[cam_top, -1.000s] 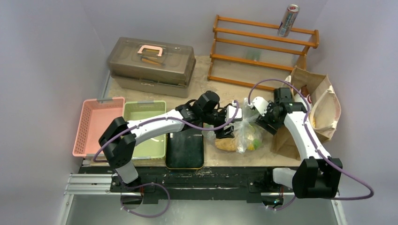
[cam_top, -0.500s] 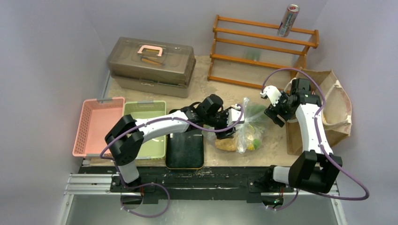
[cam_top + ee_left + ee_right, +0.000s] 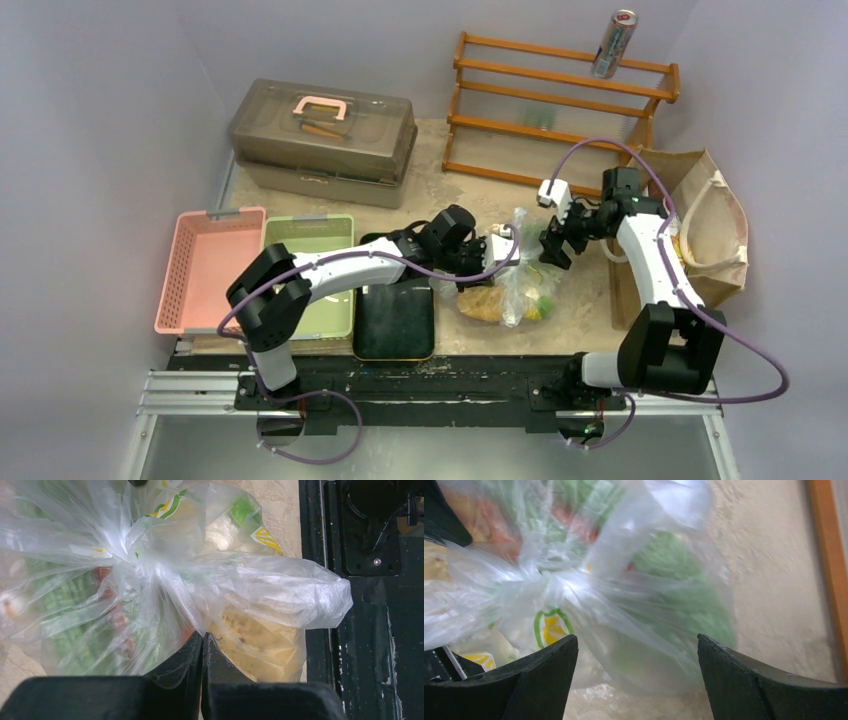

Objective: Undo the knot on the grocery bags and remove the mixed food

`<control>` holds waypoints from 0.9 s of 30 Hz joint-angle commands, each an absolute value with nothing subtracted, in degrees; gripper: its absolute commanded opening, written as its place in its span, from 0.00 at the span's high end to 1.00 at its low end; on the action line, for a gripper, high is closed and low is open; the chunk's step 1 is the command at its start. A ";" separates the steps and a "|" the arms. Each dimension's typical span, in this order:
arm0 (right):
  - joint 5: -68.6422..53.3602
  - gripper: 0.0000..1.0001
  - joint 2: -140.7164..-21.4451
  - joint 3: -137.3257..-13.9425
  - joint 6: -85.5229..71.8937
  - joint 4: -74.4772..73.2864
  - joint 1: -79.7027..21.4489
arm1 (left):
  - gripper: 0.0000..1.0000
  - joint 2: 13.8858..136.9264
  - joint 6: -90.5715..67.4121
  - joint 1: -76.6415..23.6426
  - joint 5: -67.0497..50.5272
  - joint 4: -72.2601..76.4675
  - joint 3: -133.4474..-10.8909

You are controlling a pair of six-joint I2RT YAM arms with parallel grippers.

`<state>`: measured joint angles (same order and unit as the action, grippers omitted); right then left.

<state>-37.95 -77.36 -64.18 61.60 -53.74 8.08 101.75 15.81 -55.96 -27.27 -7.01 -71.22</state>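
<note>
The transparent plastic bag [image 3: 512,285] lies on the table, knotted at its top [image 3: 131,555]. Through the film I see brown toast slices [image 3: 250,642], a green cucumber [image 3: 70,600], something red, and a packet with green and yellow print [image 3: 546,627]. My left gripper [image 3: 487,265] is shut, pinching a fold of the bag's film at its tips [image 3: 202,636] just below the knot. My right gripper [image 3: 553,240] is open at the bag's far side, its jaws [image 3: 637,642] wide apart around a green bulge, near the knot [image 3: 536,582]. The brown paper bag [image 3: 700,225] with white handles stands at the right.
A grey-brown lidded case [image 3: 322,128] sits at the back left. A wooden rack [image 3: 560,100] with a drink can [image 3: 613,43] stands at the back. A pink basket [image 3: 205,265], a green basket [image 3: 310,270] and a black tray [image 3: 395,320] lie left of the bag.
My right arm left the paper bag and swung left to the plastic bag's far side, jaws open. The paper bag shifted right. The left gripper stayed on the plastic bag.
</note>
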 commanded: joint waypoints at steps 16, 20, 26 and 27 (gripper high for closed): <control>-30.59 1.00 -80.09 -59.67 60.23 -42.68 3.87 | 1.00 90.33 19.24 -55.93 -22.79 -7.48 -64.95; -31.01 1.00 -77.88 -61.94 58.07 -43.46 8.75 | 1.00 84.01 21.25 -52.67 -24.58 -10.27 -61.26; -29.01 1.00 -76.29 -61.25 57.75 -43.71 11.37 | 1.00 80.18 33.36 -50.00 -27.23 -17.66 -56.83; -29.39 1.00 -76.09 -61.25 57.56 -44.18 11.40 | 1.00 80.01 34.88 -50.05 -26.99 -18.09 -55.95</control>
<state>-31.94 -77.89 -59.96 58.24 -45.08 10.44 81.89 24.38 -50.13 -24.75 -11.90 -59.72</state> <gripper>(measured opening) 0.005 0.004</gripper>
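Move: From the right hand, which is open, the bag film beside the knot lies about 4 cm to the left, level fore and aft, and 5 cm below; the knot is some 3 cm back, 6 cm left and 5 cm down, and the paper bag stands roughly 23 cm to the right, about level fore and aft. The left hand already pinches film, with the knot some 3 cm ahead and 4 cm right of it, about level in height; the dark tray lies roughly 17 cm left, 3 cm back and 10 cm lower. Reaching down about 5 cm and left some 4 cm, the right hand closes on the bag film beside the knot, then draws back to its right about 7 cm while rising slightly. The left hand keeps its pinch, waits, then pulls its film left towards the tray, about 8 cm, and rises around 5 cm, so the two hands draw apart. ##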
